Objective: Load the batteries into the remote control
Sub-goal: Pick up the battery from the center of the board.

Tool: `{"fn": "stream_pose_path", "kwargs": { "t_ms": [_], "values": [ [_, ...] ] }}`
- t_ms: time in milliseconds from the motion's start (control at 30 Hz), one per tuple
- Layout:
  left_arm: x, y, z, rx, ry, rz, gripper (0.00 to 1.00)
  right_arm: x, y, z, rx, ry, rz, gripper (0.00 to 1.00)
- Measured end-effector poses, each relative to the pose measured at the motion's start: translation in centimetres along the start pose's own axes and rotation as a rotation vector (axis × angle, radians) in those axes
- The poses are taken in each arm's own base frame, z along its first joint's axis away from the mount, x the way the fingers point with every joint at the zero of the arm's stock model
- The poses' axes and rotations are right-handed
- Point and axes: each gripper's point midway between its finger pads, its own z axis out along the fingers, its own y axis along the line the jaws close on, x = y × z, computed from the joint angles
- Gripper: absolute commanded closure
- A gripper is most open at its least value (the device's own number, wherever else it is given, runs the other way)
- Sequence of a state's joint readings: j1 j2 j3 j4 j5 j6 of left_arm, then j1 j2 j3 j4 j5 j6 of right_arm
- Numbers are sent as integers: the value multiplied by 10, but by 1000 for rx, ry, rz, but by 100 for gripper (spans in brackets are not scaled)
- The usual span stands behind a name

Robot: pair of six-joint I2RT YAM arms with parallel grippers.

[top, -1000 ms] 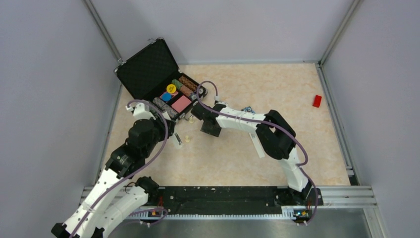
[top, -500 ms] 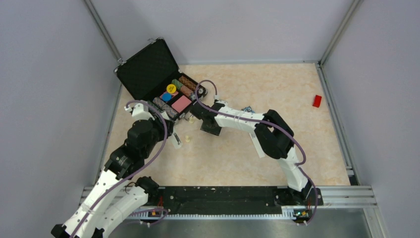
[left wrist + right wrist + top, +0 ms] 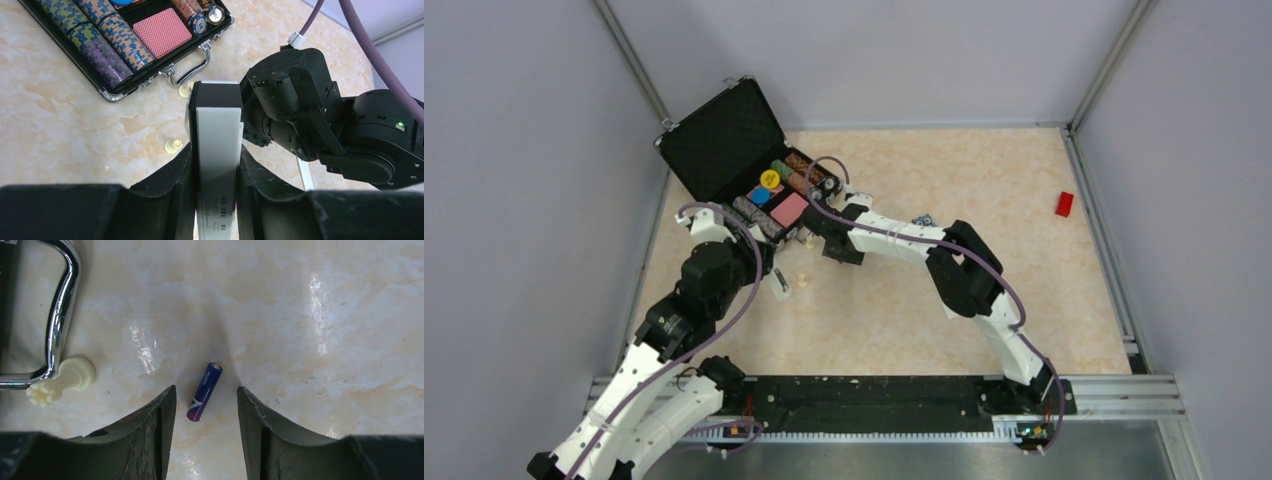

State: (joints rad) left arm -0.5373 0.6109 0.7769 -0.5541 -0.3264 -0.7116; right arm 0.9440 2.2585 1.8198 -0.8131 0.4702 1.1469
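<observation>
My left gripper is shut on the remote control, a slim white bar with a dark far end that sticks out forward between the fingers. In the top view this gripper is left of centre, with the remote at its tip. In the right wrist view, one purplish-blue battery lies flat on the marble table. My right gripper hangs open above it, a finger on each side and neither touching. From above, the right gripper is just in front of the case.
An open black case of poker chips and cards stands at the back left, its chrome handle close to my right fingers. Cream chess pawns lie nearby. A small blue-and-black gadget and a red block lie to the right.
The right arm has shifted back and left toward the case, and its jaws have widened. The left arm and the remote have not moved.
</observation>
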Motion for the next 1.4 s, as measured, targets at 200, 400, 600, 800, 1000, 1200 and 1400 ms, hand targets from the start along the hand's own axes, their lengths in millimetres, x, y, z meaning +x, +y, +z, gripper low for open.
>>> {"fn": "stream_pose_path", "kwargs": {
  "t_ms": [200, 400, 600, 800, 1000, 1200, 1400],
  "values": [
    [-1, 1, 0, -6, -4, 1, 100, -9, 3, 8, 36, -44, -57, 68],
    [1, 2, 2, -13, 1, 7, 100, -12, 2, 10, 51, -56, -114, 81],
    [4, 3, 3, -17, 18, 12, 100, -11, -9, 8, 52, -64, -194, 96],
    [10, -11, 7, 46, 53, 15, 100, 2, -42, -4, 28, -16, -267, 98],
    [20, -50, 10, 258, 101, 22, 100, 2, -89, -27, -11, 19, -311, 98],
    [32, -105, 7, 568, 157, 42, 100, -48, -112, -89, -173, -104, -242, 98],
    [32, -145, 3, 787, 183, 52, 100, -83, -123, -149, -329, -248, -186, 98]
  ]
}}
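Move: Nearly under the right fingers lies the battery, about 2 cm ahead of them and 1 cm lower. From that hand a chess pawn lies roughly 7 cm ahead and 9 cm left, the case handle some 11 cm ahead and 8 cm left, and a second pawn about 2 cm back and 10 cm left. The left hand, holding the remote, has the battery roughly 17 cm to its right, 9 cm ahead and 22 cm below. Easing forward 1.5 cm low over the table, the right hand closes and pinches the battery, slips rightward and back at the same height, then lifts about 16 cm, ending some 13 cm right and turned slightly counter-clockwise. The left hand first waits, then carries the still-gripped remote 14 cm right and a little up, swinging clockwise some 40 degrees. ##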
